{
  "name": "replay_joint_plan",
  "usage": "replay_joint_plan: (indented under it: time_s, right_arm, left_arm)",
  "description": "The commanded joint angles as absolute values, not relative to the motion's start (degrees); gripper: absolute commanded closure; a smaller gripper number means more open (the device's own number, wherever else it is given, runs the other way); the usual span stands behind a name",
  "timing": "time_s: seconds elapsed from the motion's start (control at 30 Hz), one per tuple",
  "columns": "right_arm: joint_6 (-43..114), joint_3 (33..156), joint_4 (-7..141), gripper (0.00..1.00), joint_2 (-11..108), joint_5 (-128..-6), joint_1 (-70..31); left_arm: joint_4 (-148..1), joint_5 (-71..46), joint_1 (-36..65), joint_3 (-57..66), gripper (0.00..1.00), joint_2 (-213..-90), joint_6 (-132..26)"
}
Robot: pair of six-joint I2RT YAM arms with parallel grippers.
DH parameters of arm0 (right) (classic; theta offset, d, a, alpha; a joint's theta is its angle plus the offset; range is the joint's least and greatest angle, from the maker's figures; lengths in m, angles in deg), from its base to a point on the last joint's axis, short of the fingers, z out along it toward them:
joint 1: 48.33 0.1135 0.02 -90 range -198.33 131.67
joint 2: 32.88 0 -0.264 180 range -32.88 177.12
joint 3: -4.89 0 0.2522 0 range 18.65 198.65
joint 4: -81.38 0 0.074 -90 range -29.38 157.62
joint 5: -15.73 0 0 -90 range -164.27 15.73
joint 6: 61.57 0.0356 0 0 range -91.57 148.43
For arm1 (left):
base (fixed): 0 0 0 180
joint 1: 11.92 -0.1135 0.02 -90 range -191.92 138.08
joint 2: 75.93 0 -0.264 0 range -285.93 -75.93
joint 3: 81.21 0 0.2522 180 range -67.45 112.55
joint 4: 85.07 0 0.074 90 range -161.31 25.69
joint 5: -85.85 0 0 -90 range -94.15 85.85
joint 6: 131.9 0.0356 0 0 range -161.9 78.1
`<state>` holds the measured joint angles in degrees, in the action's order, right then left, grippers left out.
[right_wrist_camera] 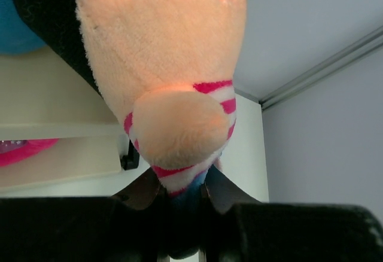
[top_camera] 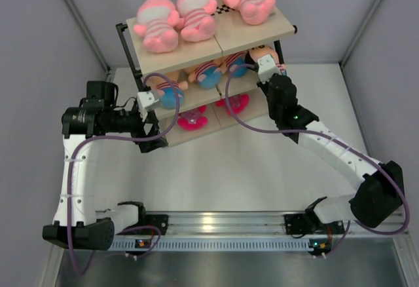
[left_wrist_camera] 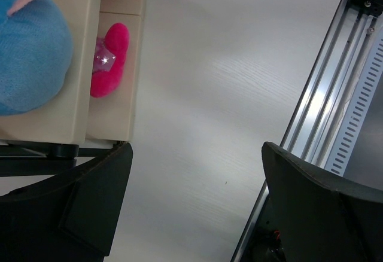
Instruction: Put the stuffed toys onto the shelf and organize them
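The shelf (top_camera: 196, 56) stands at the back of the table, with three pink stuffed toys (top_camera: 195, 13) lying side by side on its top board. Boy dolls with blue bottoms (top_camera: 208, 74) sit along the middle board. My right gripper (top_camera: 262, 63) is at that board's right end, shut on a boy doll (top_camera: 265, 52). In the right wrist view its blue bottom and striped shirt (right_wrist_camera: 179, 175) are pinched in the gripper (right_wrist_camera: 185, 205). My left gripper (top_camera: 156, 107) hangs open by the shelf's left end. Nothing is between its fingers (left_wrist_camera: 90, 202), and a blue doll (left_wrist_camera: 30, 52) lies just beyond them.
Magenta plush pieces (top_camera: 192, 120) (left_wrist_camera: 111, 58) lie on the bottom board. An aluminium rail (top_camera: 222, 221) (left_wrist_camera: 335, 106) runs along the near edge of the white table (top_camera: 249, 162). Grey walls close in at the back and both sides.
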<state>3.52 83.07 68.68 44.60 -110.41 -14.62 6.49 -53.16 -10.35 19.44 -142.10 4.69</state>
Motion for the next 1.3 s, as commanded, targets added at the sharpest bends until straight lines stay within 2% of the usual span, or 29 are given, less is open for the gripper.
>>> replay_joint_plan:
  time_s: [0.0,0.4,1.0,1.1,1.13,1.2,1.27]
  right_arm:
    - [3.5,84.4,72.1,1.0,41.7,-108.9,-13.9]
    - [-3.9,91.0,71.7,1.0,47.2,-126.9,-14.2]
    - [4.2,104.1,66.2,1.0,59.8,-124.8,-14.1]
    - [5.8,104.3,64.9,0.79,60.0,-122.3,-14.0]
    - [6.3,103.2,64.7,0.67,59.7,-121.8,-13.7]
    - [7.8,100.7,65.2,0.53,58.4,-119.3,-13.5]
    - [8.6,99.0,66.7,0.51,56.9,-117.0,-13.7]
  left_arm:
    - [6.7,-54.6,-10.5,19.4,0.05,-142.2,5.1]
    - [6.7,-54.1,-10.5,18.8,0.05,-141.2,5.7]
    - [6.7,-52.5,-10.4,18.0,0.05,-140.0,5.8]
    - [6.7,-52.1,-10.5,17.9,0.05,-139.9,5.8]
    - [6.7,-52.1,-10.5,17.8,0.05,-139.8,5.8]
    - [6.7,-52.1,-10.5,17.5,0.05,-139.7,6.2]
    - [6.7,-52.2,-10.4,17.4,0.05,-139.7,6.2]
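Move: The blue-shirted toy is already pinched in the right hand. Its place, the free right end of the middle shelf, lies about 7 cm ahead of that hand, straight on and roughly level. The nearest blue-shirted toy on that shelf sits some 9 cm left and 4 cm ahead, also level; the right-hand pink toy on the top board is about 6 cm ahead, 5 cm left and 18 cm up. From the left hand the free place lies around 26 cm ahead and 28 cm right, about level. The held blue-shirted toy is lifted about 3 cm and swung some 3 cm right with a clockwise turn of 10 to 15 degrees. Then the right hand pushes it about 5 cm forward, in over the right end of the middle shelf, drifting back left and sinking about 2 cm. As it sinks, the fingers open to roughly half and loosen their pinch on the blue body. ##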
